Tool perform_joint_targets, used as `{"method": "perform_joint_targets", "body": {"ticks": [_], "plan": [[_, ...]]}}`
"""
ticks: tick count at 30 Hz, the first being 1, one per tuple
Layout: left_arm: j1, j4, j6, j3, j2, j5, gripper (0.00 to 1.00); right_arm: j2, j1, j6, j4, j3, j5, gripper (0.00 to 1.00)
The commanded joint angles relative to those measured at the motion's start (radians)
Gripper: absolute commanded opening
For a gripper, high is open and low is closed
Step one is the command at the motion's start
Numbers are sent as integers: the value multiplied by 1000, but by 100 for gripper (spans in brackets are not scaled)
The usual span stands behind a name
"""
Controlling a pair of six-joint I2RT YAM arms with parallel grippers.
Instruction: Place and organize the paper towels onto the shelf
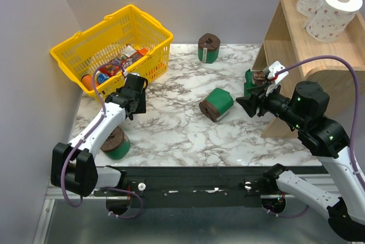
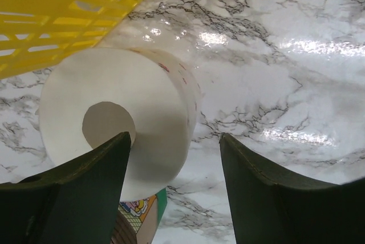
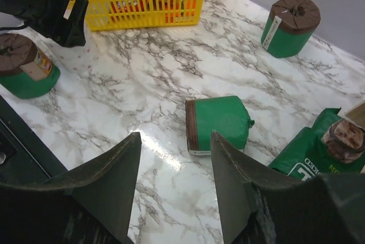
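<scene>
A white paper towel roll (image 2: 125, 124) with red dots lies on the marble beside the basket, its hollow core facing the left wrist camera. My left gripper (image 2: 174, 141) (image 1: 136, 94) is open in front of it. The left finger (image 2: 85, 198) overlaps the roll's end face and the right finger stands apart from it. Two more white rolls (image 1: 331, 1) stand on top of the wooden shelf (image 1: 319, 61). My right gripper (image 3: 174, 135) (image 1: 246, 104) hangs open and empty over the marble, short of a green roll (image 3: 219, 124) (image 1: 217, 104) lying on its side.
The yellow basket (image 1: 114, 44) with packaged goods sits at the back left. One green roll (image 1: 209, 47) stands at the back, another (image 1: 116, 143) by the left arm. A green pack (image 3: 311, 153) lies at the shelf's foot.
</scene>
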State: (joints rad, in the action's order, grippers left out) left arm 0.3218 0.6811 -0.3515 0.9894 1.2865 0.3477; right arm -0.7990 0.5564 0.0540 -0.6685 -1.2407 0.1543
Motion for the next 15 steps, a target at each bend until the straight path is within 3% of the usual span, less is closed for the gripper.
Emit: {"method": "perform_joint_targets", "body": {"ticks": [1,9,15], "plan": [[-6,-15,3,-17,42,33,69,24,5,14,29,9,22,60],[0,-25,23,-9,17,-25,48,38,5,12,32,26,27,60],[129,0,-1,29,2,-67,38,56,5,10,30,43,17,61]]}}
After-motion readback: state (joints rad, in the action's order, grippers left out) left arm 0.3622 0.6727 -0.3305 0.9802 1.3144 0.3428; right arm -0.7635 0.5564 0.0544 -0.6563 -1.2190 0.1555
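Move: About 4 cm to the left hand's left and roughly level with it fore and aft stands the white paper towel roll, its middle some 4 cm below; one finger is already at the core hole. The green-brown roll stands about 8 cm left of that hand and 10 cm back, while the yellow basket's middle is some 22 cm ahead and 8 cm left. From the idle right hand, the white roll lies roughly 39 cm left, 11 cm ahead and 28 cm lower. Sinking about 1 cm with a slight drift left, the left hand closes its partly open fingers by about a third of their gap, pinching the wall of the white roll between a finger in the core hole and one on the outer right side. With the grip made, the hand swings some 2 cm right, drawing the roll away from the basket. ##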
